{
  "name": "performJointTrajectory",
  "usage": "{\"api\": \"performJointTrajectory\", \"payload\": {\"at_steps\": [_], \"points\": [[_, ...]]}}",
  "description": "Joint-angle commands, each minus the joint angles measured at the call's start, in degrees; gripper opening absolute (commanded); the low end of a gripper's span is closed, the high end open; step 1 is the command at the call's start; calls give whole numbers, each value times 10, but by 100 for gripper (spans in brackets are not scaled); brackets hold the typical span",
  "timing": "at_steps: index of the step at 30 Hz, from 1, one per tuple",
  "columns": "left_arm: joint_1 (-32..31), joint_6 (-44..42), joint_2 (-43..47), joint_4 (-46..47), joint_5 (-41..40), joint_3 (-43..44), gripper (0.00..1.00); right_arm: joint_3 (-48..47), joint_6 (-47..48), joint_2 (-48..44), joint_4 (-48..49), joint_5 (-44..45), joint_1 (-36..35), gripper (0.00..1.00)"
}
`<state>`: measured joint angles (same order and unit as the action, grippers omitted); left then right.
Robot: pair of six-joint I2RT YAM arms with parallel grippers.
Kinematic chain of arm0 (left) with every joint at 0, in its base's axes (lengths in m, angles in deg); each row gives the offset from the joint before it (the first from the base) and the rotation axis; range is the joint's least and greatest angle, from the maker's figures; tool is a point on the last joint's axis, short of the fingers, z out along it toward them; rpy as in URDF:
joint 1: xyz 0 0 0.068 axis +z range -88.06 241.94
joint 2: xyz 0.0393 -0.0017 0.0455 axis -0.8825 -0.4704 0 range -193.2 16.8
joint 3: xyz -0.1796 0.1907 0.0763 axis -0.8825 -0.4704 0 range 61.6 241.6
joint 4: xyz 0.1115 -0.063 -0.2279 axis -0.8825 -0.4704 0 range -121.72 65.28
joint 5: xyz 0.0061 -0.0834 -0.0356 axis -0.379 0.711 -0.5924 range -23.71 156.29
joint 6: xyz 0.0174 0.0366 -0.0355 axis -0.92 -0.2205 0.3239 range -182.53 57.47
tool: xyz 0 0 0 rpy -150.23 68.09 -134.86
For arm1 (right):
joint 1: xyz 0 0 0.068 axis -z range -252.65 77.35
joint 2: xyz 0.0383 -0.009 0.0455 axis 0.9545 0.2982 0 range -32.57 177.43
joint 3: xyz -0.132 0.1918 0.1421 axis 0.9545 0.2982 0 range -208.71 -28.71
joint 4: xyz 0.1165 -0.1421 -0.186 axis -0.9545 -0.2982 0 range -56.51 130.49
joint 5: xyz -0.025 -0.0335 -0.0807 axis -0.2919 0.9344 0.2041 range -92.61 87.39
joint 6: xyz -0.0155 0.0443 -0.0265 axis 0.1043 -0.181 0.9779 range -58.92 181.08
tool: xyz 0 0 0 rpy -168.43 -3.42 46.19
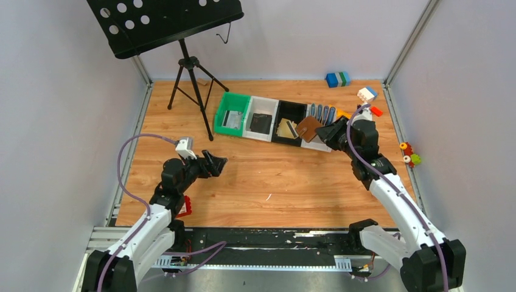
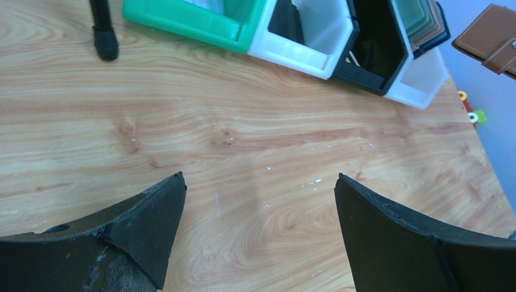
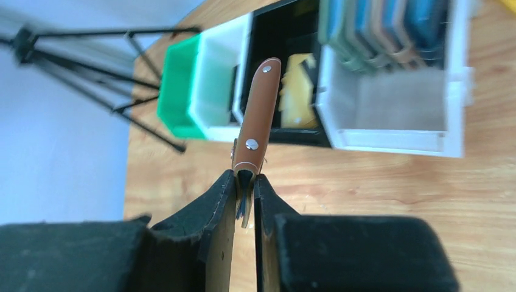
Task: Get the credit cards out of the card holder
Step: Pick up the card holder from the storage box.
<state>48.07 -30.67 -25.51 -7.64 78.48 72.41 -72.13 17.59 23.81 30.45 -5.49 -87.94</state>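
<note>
My right gripper (image 1: 327,134) is shut on the brown leather card holder (image 1: 308,128) and holds it in the air beside the bins. In the right wrist view the card holder (image 3: 258,112) stands edge-on. Its lower edge is pinched at the gripper (image 3: 244,177), with dark inner layers showing between the fingers. A gold credit card (image 1: 285,129) lies in the black bin (image 1: 291,109), a black one (image 1: 261,123) in the white bin, and a grey one (image 1: 231,120) in the green bin. My left gripper (image 1: 216,163) hovers open over bare wood, its fingers (image 2: 152,213) wide apart, far from the card holder (image 2: 490,36).
A white tray (image 1: 316,145) with a row of blue-grey holders (image 1: 321,113) adjoins the black bin. A music stand's tripod (image 1: 191,85) stands left of the green bin. Toy blocks (image 1: 338,79) sit at the back right, small toys (image 1: 411,155) off the right edge.
</note>
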Motion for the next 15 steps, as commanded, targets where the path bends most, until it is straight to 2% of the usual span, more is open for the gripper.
{"api": "performJointTrajectory", "payload": {"at_steps": [1, 9, 15], "points": [[-13, -5, -16, 66, 55, 2, 98, -4, 93, -38, 26, -186, 0, 14], [-47, 25, -69, 185, 158, 2, 99, 30, 155, -84, 54, -371, 0, 15], [-80, 81, -68, 221, 227, 31, 100, 40, 142, -51, 110, -497, -2, 15]]}}
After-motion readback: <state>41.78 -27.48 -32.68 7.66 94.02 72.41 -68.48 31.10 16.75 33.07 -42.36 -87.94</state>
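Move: The right hand already holds the card holder in its fingertips, the holder's middle about 4 cm left and 2 cm ahead; it is bound for the open left gripper, roughly 35 cm left, 5 cm back and 9 cm lower. From the right hand, the tool bin lies 9 cm ahead, 5 cm right and the black bin 9 cm ahead, 6 cm left, both some 16 cm below. From the left hand, the holder is some 31 cm right, 7 cm ahead, 9 cm higher. Back about 9 cm and 7 cm left, rising slightly, the right hand carries the still-pinched card holder away from the tool bin towards the left gripper, swinging its fingers some 40 degrees counter-clockwise. The left hand comes to meet it, going right with a smaller shift back and up, turning clockwise with its fingers staying wide open. ##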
